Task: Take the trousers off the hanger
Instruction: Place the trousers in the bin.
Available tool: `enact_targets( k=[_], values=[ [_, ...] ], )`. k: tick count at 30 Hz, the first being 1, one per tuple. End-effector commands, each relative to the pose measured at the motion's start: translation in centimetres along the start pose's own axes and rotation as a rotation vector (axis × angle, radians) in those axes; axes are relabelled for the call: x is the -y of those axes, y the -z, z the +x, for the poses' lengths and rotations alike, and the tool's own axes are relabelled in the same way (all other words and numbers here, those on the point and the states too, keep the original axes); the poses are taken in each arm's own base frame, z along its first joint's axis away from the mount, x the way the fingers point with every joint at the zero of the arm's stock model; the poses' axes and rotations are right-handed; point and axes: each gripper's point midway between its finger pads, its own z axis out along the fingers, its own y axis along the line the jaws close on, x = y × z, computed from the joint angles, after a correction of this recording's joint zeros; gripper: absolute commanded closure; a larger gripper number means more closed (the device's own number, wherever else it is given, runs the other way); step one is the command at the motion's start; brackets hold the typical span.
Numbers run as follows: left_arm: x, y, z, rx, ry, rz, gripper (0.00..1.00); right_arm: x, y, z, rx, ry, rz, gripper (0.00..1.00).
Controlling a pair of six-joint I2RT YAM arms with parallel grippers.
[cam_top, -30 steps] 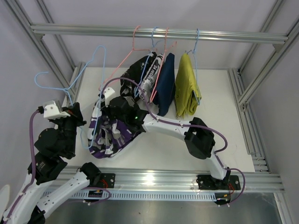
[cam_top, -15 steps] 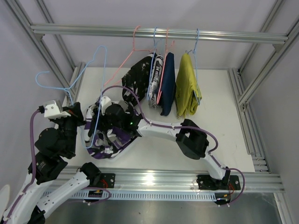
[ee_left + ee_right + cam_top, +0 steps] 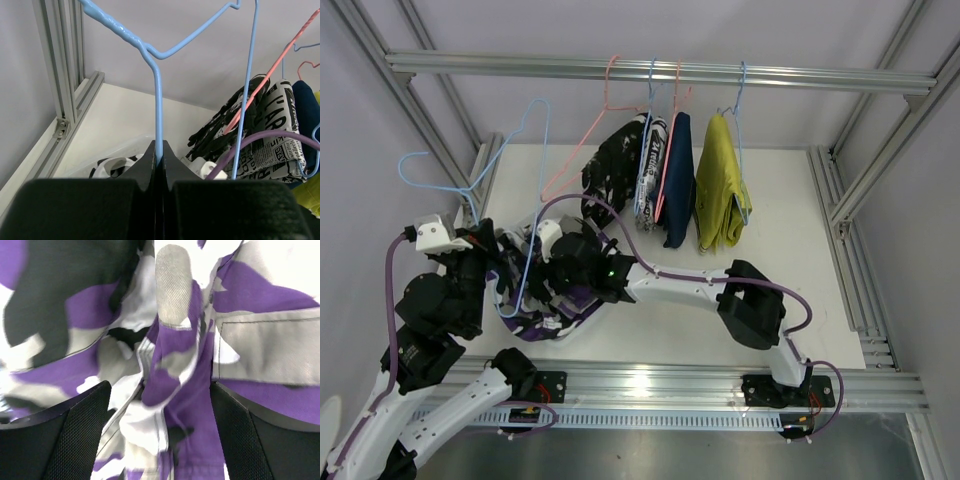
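Note:
My left gripper (image 3: 483, 243) is shut on the wire of an empty light-blue hanger (image 3: 537, 180), which stands up from the jaws in the left wrist view (image 3: 158, 100). The purple-white-black trousers (image 3: 552, 305) lie crumpled on the table, off the hanger. My right gripper (image 3: 552, 265) hovers just over them, open, the cloth (image 3: 172, 365) bunched between its fingers (image 3: 82, 427) without being pinched. Black speckled trousers (image 3: 610, 170), white printed trousers (image 3: 650, 165), navy trousers (image 3: 678, 185) and yellow trousers (image 3: 720, 195) hang on hangers from the rail.
The aluminium rail (image 3: 800, 75) crosses the back of the frame. A pink hanger (image 3: 578, 148) slants down from it toward the left. Frame posts (image 3: 455, 165) stand at the table's left and right sides. The right arm's purple cable (image 3: 260, 142) arcs across the left wrist view.
My right gripper has opened and let go of the purple-white-black trousers, which have settled on the table. The right arm shifted slightly lower. The left gripper kept its hold.

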Motion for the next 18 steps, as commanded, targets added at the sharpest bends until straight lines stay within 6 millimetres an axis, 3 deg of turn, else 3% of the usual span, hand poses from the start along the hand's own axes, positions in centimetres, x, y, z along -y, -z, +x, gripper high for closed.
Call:
enact_targets(
  k=[1, 8, 11, 12, 13, 16, 17, 18],
  values=[
    [-0.2, 0.0, -0.7, 0.028, 0.034, -0.017, 1.00, -2.4, 3.3, -4.5, 0.090, -0.025, -0.077, 0.15],
    [-0.2, -0.1, -0.7, 0.025, 0.034, -0.017, 1.00, -4.4, 5.8, -6.7, 0.127, -0.025, -0.171, 0.19],
    [-0.1, -0.2, -0.5, 0.020, 0.033, -0.015, 0.99, -4.2, 5.7, -7.9, 0.161, -0.029, -0.189, 0.31],
    [0.0, -0.2, -0.4, 0.019, 0.031, -0.013, 0.99, -4.1, 5.6, -8.2, 0.168, -0.033, -0.198, 0.39],
    [0.1, -0.2, -0.4, 0.016, 0.031, -0.012, 1.00, -4.2, 5.1, -8.0, 0.161, -0.037, -0.211, 0.54],
    [0.1, -0.3, -0.3, 0.013, 0.027, -0.011, 0.99, -4.3, 4.2, -8.7, 0.170, -0.047, -0.235, 0.65],
    [0.1, -0.3, -0.3, 0.013, 0.027, -0.011, 0.99, -4.2, 3.1, -7.9, 0.150, -0.049, -0.237, 0.66],
    [0.2, -0.3, -0.3, 0.012, 0.026, -0.011, 0.99, -4.4, 2.9, -8.8, 0.166, -0.049, -0.248, 0.66]
  ],
)
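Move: The camouflage trousers lie heaped in the bin right under the open right hand, their middle roughly 5 cm to its right, level fore and aft and some 7 cm below. The bin's middle is about 1 cm ahead, 6 cm right and 11 cm lower. The black trousers hang some 18 cm ahead, 15 cm right and 10 cm up. From the left hand the camouflage trousers lie about 3 cm ahead, 3 cm right and 30 cm below. The camouflage trousers are left lying as the right hand rises about 7 cm away from them, drifting some 2 cm back as it climbs. Its left-pointing fingers tip up towards level by roughly 10 degrees and, wide open at first, close more than halfway on nothing. The left hand stays put and keeps its pinch on the blue hanger. ##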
